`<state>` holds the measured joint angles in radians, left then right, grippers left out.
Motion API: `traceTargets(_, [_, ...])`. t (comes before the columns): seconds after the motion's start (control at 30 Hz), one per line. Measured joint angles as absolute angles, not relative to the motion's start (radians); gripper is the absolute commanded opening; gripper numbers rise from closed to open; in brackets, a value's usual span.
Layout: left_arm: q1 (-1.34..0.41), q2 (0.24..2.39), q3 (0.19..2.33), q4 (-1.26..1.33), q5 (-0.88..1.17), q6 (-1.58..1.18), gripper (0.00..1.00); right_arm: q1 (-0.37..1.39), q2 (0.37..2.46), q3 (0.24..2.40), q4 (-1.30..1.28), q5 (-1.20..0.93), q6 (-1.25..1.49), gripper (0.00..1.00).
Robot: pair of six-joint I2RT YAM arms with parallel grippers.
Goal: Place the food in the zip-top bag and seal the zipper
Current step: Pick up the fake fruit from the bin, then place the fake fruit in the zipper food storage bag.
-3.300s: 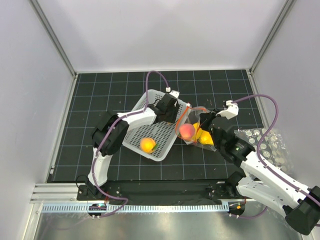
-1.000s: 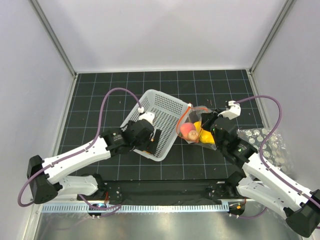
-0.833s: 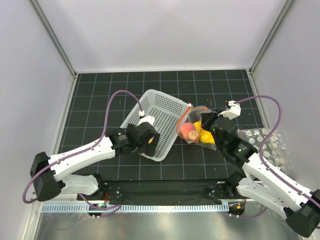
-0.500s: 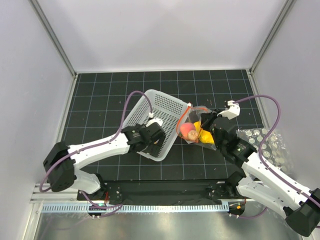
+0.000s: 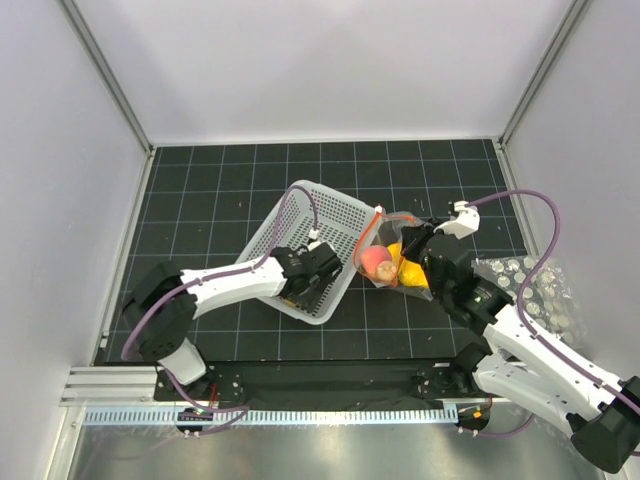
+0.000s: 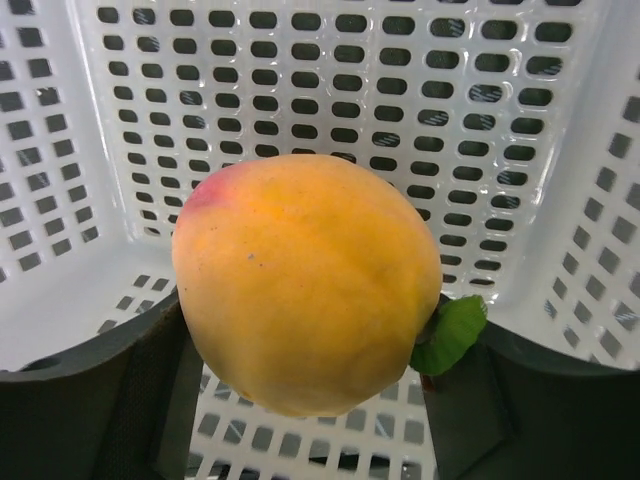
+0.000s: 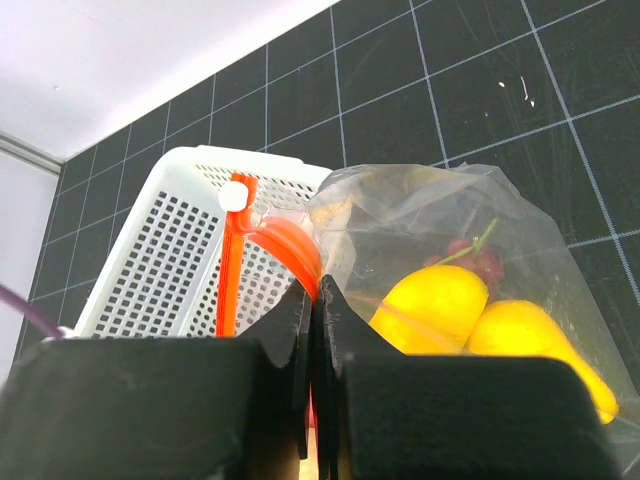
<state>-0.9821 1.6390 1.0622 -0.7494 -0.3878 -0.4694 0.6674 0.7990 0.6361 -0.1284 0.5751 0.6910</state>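
Note:
My left gripper [image 5: 305, 273] is down in the white perforated basket [image 5: 330, 205] and hides the fruit there from above. In the left wrist view its jaws [image 6: 315, 345] are shut on a yellow-orange fruit [image 6: 305, 280] with a pink blush and a green leaf. The clear zip-top bag [image 5: 392, 262] lies just right of the basket, holding a pink-red peach [image 5: 374, 262] and yellow fruits [image 5: 408, 272]. My right gripper [image 5: 408, 243] is shut on the bag's mouth, pinching the red-orange zipper [image 7: 285, 240] between its jaws [image 7: 315, 290]. Yellow fruits [image 7: 440, 300] and dark red grapes [image 7: 480, 258] show through the bag [image 7: 440, 200].
The basket's holed walls [image 6: 300, 80] surround the held fruit closely. A clear plastic sheet with white dots [image 5: 540, 290] lies at the right edge of the black gridded mat [image 5: 200, 200]. White walls enclose the mat on three sides.
My left arm came off the bag's mouth into the basket's near corner over the yellow-orange fruit, then swung its elbow in. The right gripper and bag have stayed put.

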Motion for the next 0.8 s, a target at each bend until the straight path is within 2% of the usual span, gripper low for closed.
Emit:
traceTargets(0.37, [-0.979, 1.289, 1.104, -0.706, -0.263, -0.464, 0.57, 0.667, 0.815, 0.685, -0.191, 0.564, 0.714, 0.03])
traceTargets(0.53, [-0.98, 1.244, 1.157, -0.682, -0.18, -0.463, 0.57, 0.667, 0.885, 0.814, -0.359, 0.526, 0.809, 0.01])
traceTargets(0.8, [-0.994, 1.227, 1.187, -0.662, -0.067, -0.463, 0.56, 0.667, 0.952, 0.97, -0.572, 0.342, 0.937, 0.01])
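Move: The orange fruit is already gripped between the left fingers, low in the near end of the bin, whose middle lies about 9 cm ahead and 3 cm to the right. The bag's open mouth is some 17 cm to this hand's right, 6 cm farther out and 12 cm higher; the red fruit inside the bag sits about 17 cm right and 5 cm ahead, about level. From the right hand, the orange fruit lies roughly 24 cm left, 8 cm back and 18 cm lower. The orange fruit, kept in the left fingers' grip, is lifted almost straight up out of the bin by about 17 cm, carried right towards the bag mouth as it rises, while the hand swings its fingertips some 40 degrees out to the right. From midway the right hand, still pinching the bag's rim shut-fingered, brings it to meet the fruit, about 4 cm left and a little back, tipping downward. ##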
